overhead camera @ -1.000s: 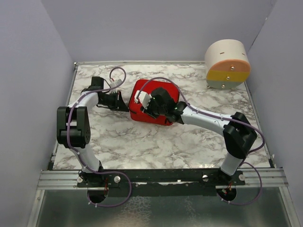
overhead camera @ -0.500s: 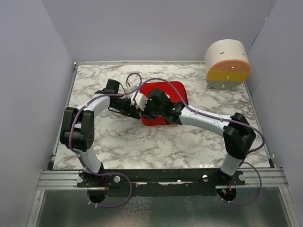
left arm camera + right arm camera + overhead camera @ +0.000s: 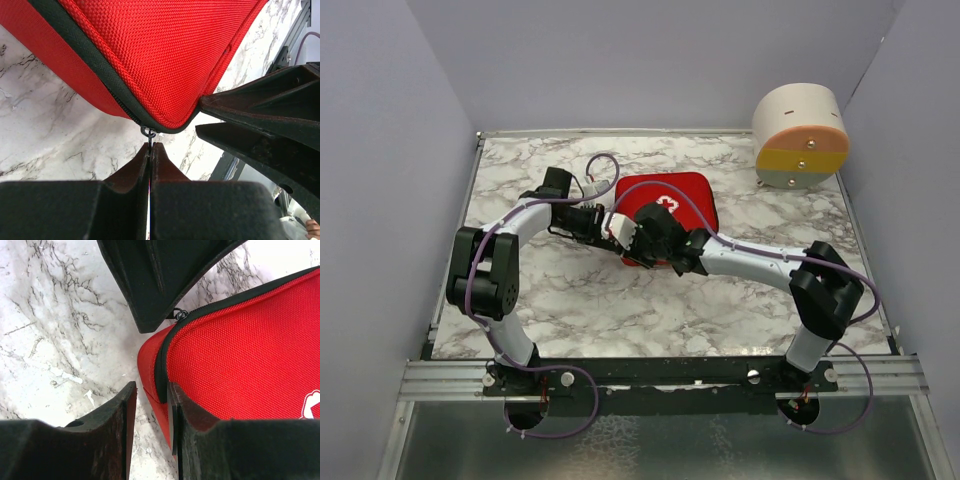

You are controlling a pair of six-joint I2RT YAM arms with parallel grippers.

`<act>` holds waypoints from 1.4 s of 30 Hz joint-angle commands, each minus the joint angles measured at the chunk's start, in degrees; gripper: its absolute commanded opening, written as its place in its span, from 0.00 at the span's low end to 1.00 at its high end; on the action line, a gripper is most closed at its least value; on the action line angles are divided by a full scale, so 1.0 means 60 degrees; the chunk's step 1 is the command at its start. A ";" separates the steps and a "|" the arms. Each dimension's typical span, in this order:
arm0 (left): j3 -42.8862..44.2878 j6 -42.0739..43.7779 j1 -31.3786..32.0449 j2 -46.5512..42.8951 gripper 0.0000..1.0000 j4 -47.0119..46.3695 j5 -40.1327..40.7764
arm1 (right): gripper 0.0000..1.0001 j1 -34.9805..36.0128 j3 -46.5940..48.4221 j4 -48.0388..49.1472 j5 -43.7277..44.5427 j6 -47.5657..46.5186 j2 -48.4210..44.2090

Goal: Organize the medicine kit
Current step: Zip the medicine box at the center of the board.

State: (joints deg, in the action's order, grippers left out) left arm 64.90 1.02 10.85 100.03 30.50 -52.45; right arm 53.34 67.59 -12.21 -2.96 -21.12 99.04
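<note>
The red medicine kit lies closed on the marble table, with part of a white mark showing on its lid. My left gripper is at the kit's near left corner, shut on the small black zipper pull that hangs from the black zipper band. In the left wrist view the red weave fills the top, above my left gripper. My right gripper is at the same corner. In the right wrist view my right gripper straddles the kit's edge, one finger on the lid and one beside the side wall.
A round cream, orange, yellow and grey drawer container stands at the back right corner. Grey walls close in the table on three sides. The two grippers nearly touch at the kit's corner; the left gripper's fingers loom in the right wrist view.
My left gripper has moved right to the kit's near left corner. The kit has shifted right, and its white mark now shows. The right gripper has slid to that corner.
</note>
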 commanded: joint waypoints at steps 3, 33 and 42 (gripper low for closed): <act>0.0238 0.0050 0.0109 -0.0271 0.00 -0.0121 -0.0602 | 0.31 0.0116 -0.0189 0.1110 0.1382 0.0177 0.0164; 0.0293 0.0021 0.0213 -0.0102 0.00 -0.0133 -0.0896 | 0.34 0.0191 0.0957 0.0104 0.1090 0.0658 0.2350; 0.0367 0.0075 0.0213 -0.0002 0.00 -0.0141 -0.0851 | 0.01 0.0191 0.0860 -0.0868 0.1511 0.0956 0.2587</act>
State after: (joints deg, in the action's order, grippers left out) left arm 65.17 1.02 10.48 100.07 28.62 -50.54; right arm 54.46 76.55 -8.14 6.35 -17.82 108.90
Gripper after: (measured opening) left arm 0.010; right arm 0.021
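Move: The right hand, fingers parted at the medicine box's near-left corner, has its target stretch of zipper seam about 3 cm ahead and 3 cm to its left, roughly level. The zipper pull, still pinched by the left hand, lies some 4 cm ahead and 4 cm left of the right hand; the lid's white cross is about 12 cm ahead and 7 cm right. From the left hand, that seam stretch is about 1 cm back and 1 cm right. The right hand reaches forward, then also left, about 5 cm, and pinches the corner seam beside the left-held pull. ##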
